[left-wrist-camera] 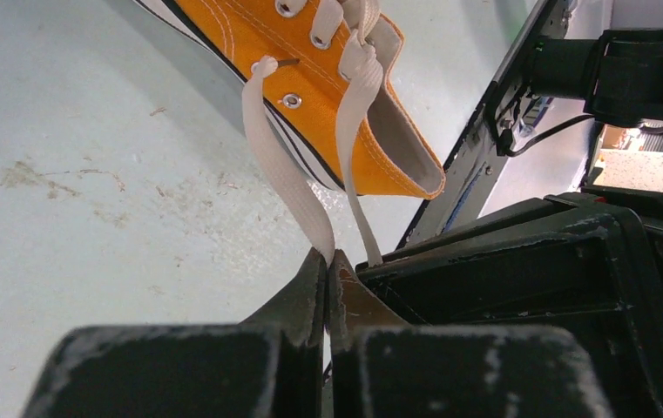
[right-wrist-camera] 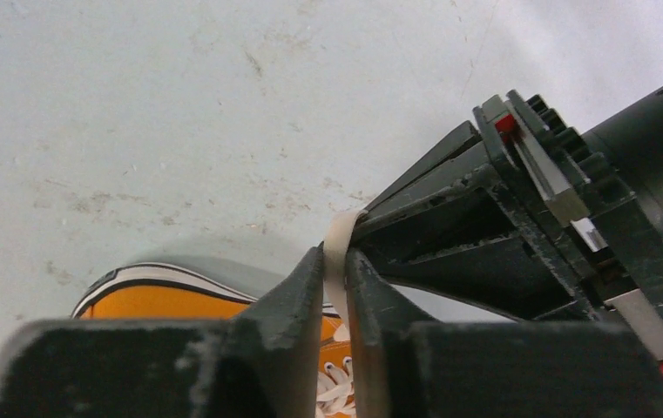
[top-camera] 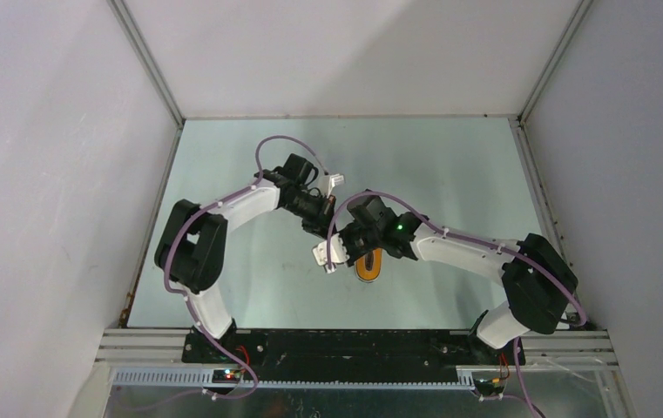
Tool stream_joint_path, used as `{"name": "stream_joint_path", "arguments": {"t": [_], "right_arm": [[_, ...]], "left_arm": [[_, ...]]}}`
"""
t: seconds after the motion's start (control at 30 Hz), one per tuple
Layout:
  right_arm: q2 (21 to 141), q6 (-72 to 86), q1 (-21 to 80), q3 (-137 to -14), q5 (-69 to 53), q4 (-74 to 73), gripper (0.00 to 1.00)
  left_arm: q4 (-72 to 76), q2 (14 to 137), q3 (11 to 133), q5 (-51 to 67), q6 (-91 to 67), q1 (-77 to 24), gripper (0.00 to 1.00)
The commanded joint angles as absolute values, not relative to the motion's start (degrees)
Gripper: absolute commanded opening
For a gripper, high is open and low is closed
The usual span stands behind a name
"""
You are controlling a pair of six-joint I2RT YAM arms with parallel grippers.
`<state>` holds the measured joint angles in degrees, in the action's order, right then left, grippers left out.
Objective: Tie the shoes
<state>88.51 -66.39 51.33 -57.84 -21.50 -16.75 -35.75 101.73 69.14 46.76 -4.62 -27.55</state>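
Note:
The orange shoe [top-camera: 368,266] with its white sole rim lies on the table, partly hidden under both wrists. Its canvas side [left-wrist-camera: 249,35] and eyelets show in the left wrist view. My left gripper [left-wrist-camera: 328,257] is shut on one white lace [left-wrist-camera: 284,170], curving slackly up to the shoe's side. A second lace [left-wrist-camera: 351,113] runs down beside it to the right gripper's black body. My right gripper [right-wrist-camera: 336,257] has its jaws closed on a lace [right-wrist-camera: 338,235] above the shoe [right-wrist-camera: 162,300]. In the top view the left gripper [top-camera: 322,228] and right gripper [top-camera: 338,244] meet tip to tip.
The pale green table [top-camera: 449,174] is scuffed and stained, with white walls on three sides. A black rail [top-camera: 354,344] carries the arm bases at the near edge. The left arm's black wrist [right-wrist-camera: 502,218] crowds the right wrist view.

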Motion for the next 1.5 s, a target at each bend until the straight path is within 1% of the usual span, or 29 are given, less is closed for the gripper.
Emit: {"name": "stream_joint_path", "arguments": {"t": [0.0, 0.03, 0.07, 0.1, 0.13, 0.2, 0.23, 0.3, 0.33, 0.37, 0.4, 0.5, 0.53, 0.63, 0.77, 0.93, 1.03, 1.2, 1.37, 1.47], "right_arm": [[88.5, -65.5, 52.0, -57.8, -19.8, -13.2, 0.1], [88.1, -65.2, 51.9, -57.8, -19.5, -13.1, 0.04], [87.8, -63.9, 51.9, -57.8, -19.4, -12.8, 0.01], [87.1, -63.0, 51.7, -57.8, -19.1, -12.5, 0.0], [86.7, -60.7, 51.6, -58.1, -19.2, -12.4, 0.0], [85.9, -56.8, 50.6, -59.6, -20.6, -14.9, 0.0], [85.6, -55.1, 49.8, -60.3, -22.0, -16.0, 0.0], [86.0, -46.6, 48.1, -63.2, -24.1, -20.6, 0.0], [86.3, -44.3, 46.6, -65.4, -25.8, -22.0, 0.0], [87.3, -39.7, 45.8, -66.5, -26.6, -24.6, 0.0], [87.7, -37.6, 44.3, -68.7, -28.2, -25.8, 0.0], [90.6, -28.4, 41.3, -72.1, -30.8, -30.1, 0.0], [91.2, -27.1, 40.1, -72.3, -31.4, -30.5, 0.0], [91.9, -25.1, 38.2, -73.1, -32.1, -32.4, 0.0], [93.5, -24.7, 36.4, -75.7, -33.2, -36.2, 0.0], [94.8, -22.8, 34.0, -77.7, -35.2, -38.7, 0.0], [94.7, -21.8, 33.2, -78.3, -35.1, -38.9, 0.0], [94.2, -21.1, 32.4, -78.8, -36.6, -39.2, 0.0], [94.3, -21.0, 32.0, -78.8, -39.3, -40.4, 0.0], [94.4, -21.2, 31.9, -78.8, -40.9, -41.0, 0.0]], "left_arm": [[-35.7, 102.0, 70.3, 49.2, -5.4, -27.7, 0.0], [-35.5, 102.0, 70.3, 48.9, -5.2, -27.7, 0.01], [-35.4, 101.9, 70.3, 48.6, -5.0, -27.7, 0.14], [-35.2, 101.8, 70.3, 47.6, -4.0, -27.6, 0.21], [-35.0, 101.3, 70.2, 47.1, -3.1, -27.6, 0.31], [-34.2, 99.5, 69.1, 45.7, -1.0, -27.0, 0.4], [-32.3, 98.6, 68.4, 44.4, -0.9, -26.0, 0.42], [-27.4, 95.8, 65.1, 42.7, -2.1, -23.7, 0.46], [-22.4, 93.0, 62.1, 41.6, -2.6, -21.9, 0.47], [-19.4, 91.3, 60.1, 41.1, -3.4, -21.2, 0.48], [-12.5, 87.2, 55.8, 40.0, -3.5, -20.3, 0.49], [-0.1, 78.9, 47.1, 38.8, -2.2, -20.8, 0.52], [4.4, 78.0, 46.1, 38.2, -1.5, -21.9, 0.53], [10.4, 76.0, 43.6, 37.5, -1.1, -24.1, 0.55], [18.6, 76.4, 43.0, 41.2, -0.6, -25.8, 0.61], [18.4, 78.5, 45.4, 45.6, 8.9, -28.2, 0.61], [16.4, 80.5, 48.0, 49.0, 10.5, -29.1, 0.6], [13.9, 81.8, 49.0, 51.9, 14.3, -30.2, 0.6], [7.6, 83.1, 50.0, 51.9, 24.3, -32.4, 0.59], [7.6, 83.9, 49.8, 47.2, 27.5, -33.9, 0.57]]}}
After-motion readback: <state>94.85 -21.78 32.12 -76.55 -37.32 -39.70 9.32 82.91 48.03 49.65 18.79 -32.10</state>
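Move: The left lace's free end is pinched in the left gripper, right at its fingertips; the same lace sits at the right hand point too, between fingers that are nearly shut. The knot lies about 7 cm to the right and 1 cm ahead of either hand, some 4 cm lower. The shoe's middle is about 8 cm to the right, level fore and aft, 6 cm below; its toe is 7 cm farther out than that. Close the right gripper on the left lace, then open the left to let go. Roll the right hand about 60 degrees around its finger line while carrying the lace right, forward and up over the shoe. Swing the open left hand briefly left and forward, then lift it about 7 cm, bringing it back right towards the lace, rolling and levelling its fingers. ##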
